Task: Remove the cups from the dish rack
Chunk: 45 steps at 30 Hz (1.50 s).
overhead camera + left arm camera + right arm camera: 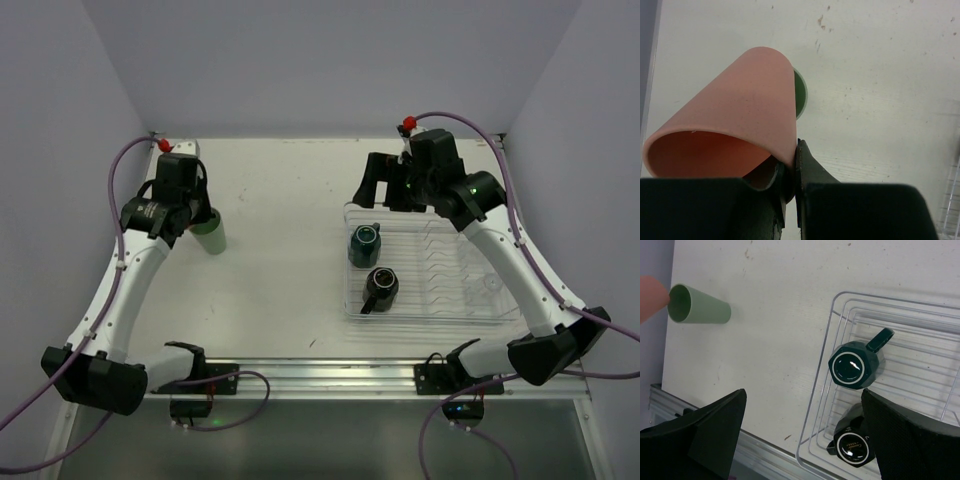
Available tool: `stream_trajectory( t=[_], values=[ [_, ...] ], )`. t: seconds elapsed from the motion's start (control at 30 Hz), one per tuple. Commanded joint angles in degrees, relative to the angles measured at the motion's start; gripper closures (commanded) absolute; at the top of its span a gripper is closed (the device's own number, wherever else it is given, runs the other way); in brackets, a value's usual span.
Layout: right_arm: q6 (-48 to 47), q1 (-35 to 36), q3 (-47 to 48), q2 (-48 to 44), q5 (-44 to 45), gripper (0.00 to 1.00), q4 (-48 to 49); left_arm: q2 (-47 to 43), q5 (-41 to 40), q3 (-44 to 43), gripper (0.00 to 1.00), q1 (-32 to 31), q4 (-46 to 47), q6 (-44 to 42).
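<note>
The see-through dish rack (pixel 500 315) lies on the right half of the table. A dark teal mug (pixel 364 243) and a black mug (pixel 380 288) sit bottom-up at its left end. From the right wrist I see the teal mug (pixel 855 365), the black mug (pixel 852 445) and the rack's rim (pixel 824 360). My right gripper (pixel 385 185) hangs open above the rack's back left corner, fingers (pixel 715 432) wide, holding nothing. My left gripper (pixel 185 200) is shut on the rim of a pink tumbler (pixel 740 110), held tilted above the table at the far left. A pale green tumbler (pixel 211 236) stands right beside it.
The pale green tumbler (pixel 700 310) stands near the table's left side, with the grey side wall (pixel 60 120) close behind the left arm. A metal rail (pixel 330 375) runs along the near edge between the two arm bases. White tabletop (pixel 280 250) separates the tumblers from the rack.
</note>
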<state>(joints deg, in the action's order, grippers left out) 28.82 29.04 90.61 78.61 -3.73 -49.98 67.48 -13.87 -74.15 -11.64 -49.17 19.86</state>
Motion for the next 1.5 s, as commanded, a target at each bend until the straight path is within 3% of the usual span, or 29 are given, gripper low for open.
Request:
stream_trajectory(
  t=[0.0, 0.83, 1.1, 1.47],
  values=[
    [-1.2, 0.0, -0.4, -0.6, 1.0, 0.01, -0.4, 0.7, -1.1, -2.1, 1.00, 0.3, -1.4, -1.8],
    [-2.0, 0.0, -2.1, -0.2, 3.6, 0.01, -1.5, 2.7, 2.2, 0.9, 0.95, 0.0, -1.4, -2.0],
    [-1.7, 0.0, -1.7, 1.4, 3.6, 0.01, -1.0, 2.5, 2.1, 1.9, 0.98, -0.2, -1.0, -2.1],
    [-2.2, 0.1, -3.2, 3.5, 7.0, 0.01, -1.6, 4.2, 1.5, 3.1, 0.68, -0.3, 1.3, -2.6]
  ],
)
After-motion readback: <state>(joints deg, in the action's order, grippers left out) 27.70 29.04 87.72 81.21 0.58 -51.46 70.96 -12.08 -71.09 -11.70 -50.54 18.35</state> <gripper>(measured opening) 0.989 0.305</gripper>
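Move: Out in front of the left hand, which already holds the pink cup by its rim, the green cup stands open end up about 4 cm ahead and 3 cm to the left, its middle some 18 cm below. The empty right hand hovers almost above the dark green mug in the rack: the mug lies about 1 cm ahead, 1 cm to the right and 23 cm down. The black mug is about 10 cm back and 5 cm to the right of that hand, at much the same height as the green mug. Lowering the pink cup bottom-first into the green cup, the left hand sinks about 4 cm in two easy steps with a pause between, tipping slightly further down, and near the end opens its fingers by about a quarter to let the rim go. Meanwhile the wide-open right hand sinks about 4 cm towards the dark green mug, drifting slightly right and touching nothing. ##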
